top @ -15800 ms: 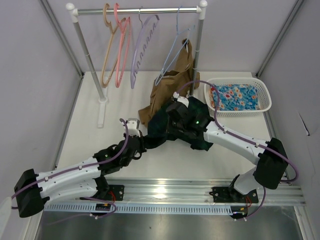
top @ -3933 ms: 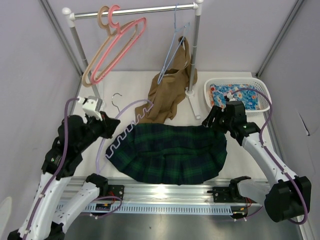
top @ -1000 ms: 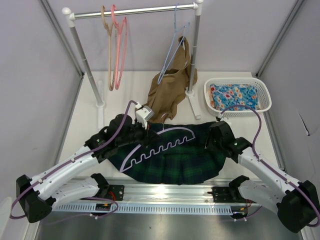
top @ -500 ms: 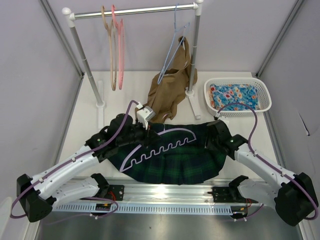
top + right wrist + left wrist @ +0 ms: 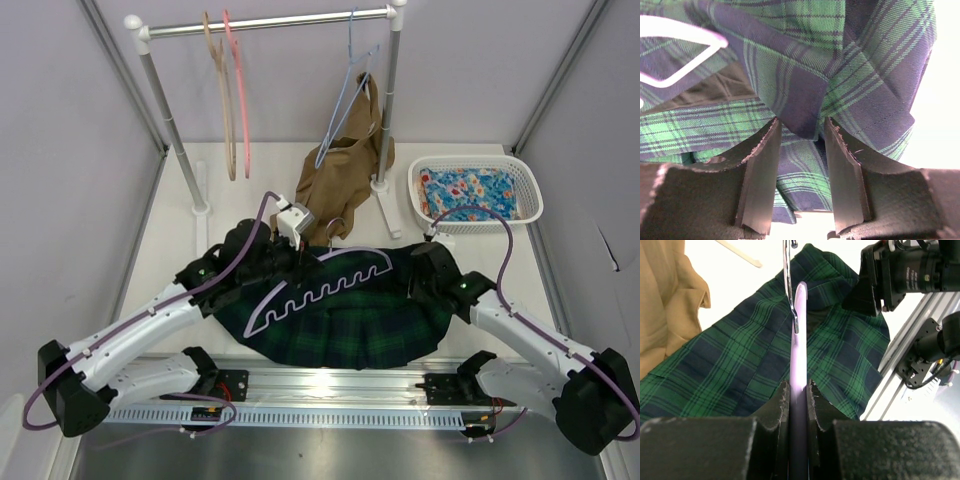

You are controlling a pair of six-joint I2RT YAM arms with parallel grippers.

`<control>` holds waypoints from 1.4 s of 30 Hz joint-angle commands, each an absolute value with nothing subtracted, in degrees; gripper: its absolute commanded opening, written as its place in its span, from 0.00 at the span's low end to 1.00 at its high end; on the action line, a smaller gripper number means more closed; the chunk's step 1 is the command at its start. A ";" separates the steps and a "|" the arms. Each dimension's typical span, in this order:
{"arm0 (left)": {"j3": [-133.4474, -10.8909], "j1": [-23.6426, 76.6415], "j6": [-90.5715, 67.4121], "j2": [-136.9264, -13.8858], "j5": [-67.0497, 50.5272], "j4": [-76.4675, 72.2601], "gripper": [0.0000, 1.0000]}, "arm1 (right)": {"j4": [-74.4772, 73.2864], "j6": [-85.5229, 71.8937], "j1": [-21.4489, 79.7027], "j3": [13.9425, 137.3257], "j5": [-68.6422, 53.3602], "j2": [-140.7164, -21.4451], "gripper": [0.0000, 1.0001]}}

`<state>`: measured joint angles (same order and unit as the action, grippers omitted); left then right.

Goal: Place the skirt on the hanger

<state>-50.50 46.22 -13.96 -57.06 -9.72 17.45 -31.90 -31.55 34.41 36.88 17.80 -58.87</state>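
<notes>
The green and navy plaid skirt lies spread flat on the table between my two arms. The pale lavender hanger rests slanted over the skirt's upper left part, its wavy bar facing the front. My left gripper is shut on the hanger near its hook. In the left wrist view the hanger runs edge-on out of the pinching gripper, with the metal hook above the skirt. My right gripper is at the skirt's right waistband end, its fingers parted round a raised fold of skirt; one hanger tip shows nearby.
A clothes rail at the back carries tan and pink hangers and a thin blue hanger with a tan garment drooping to the table behind the skirt. A white basket of blue floral cloth stands back right. A metal rail lines the near edge.
My left gripper has carried the hanger a little to the right and back across the skirt. The right gripper has shifted slightly at the skirt's corner.
</notes>
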 commanded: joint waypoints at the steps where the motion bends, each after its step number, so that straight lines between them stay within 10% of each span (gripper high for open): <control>1: -54.49 46.41 -13.36 -57.83 -8.88 14.33 0.00 | -31.29 -32.34 35.07 37.44 20.04 -58.88 0.45; 26: -49.31 46.93 -11.25 -52.74 -18.81 14.50 0.00 | -32.43 -29.62 34.45 51.32 25.31 -69.96 0.27; 42: -45.44 50.89 -13.18 -51.42 -4.86 9.85 0.00 | -37.88 -29.01 34.45 58.79 23.38 -68.73 0.11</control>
<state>-45.67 50.15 -12.62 -53.36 -10.92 14.48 -36.80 -29.87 34.59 54.74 22.87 -70.72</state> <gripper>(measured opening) 0.155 0.116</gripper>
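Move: The raised fold of the skirt's waistband sits between the right hand's open fingers, about 1 cm ahead and 1 cm below. From there the held hanger's right end is some 6 cm ahead and 5 cm left, at roughly the same height, and the basket about 24 cm ahead and 16 cm right. From the left hand the fold lies some 24 cm right, 4 cm back and roughly 12 cm lower. After a slight dip, right fingers close on the fold, carrying it 5 cm forward and up; left draws hanger back. ##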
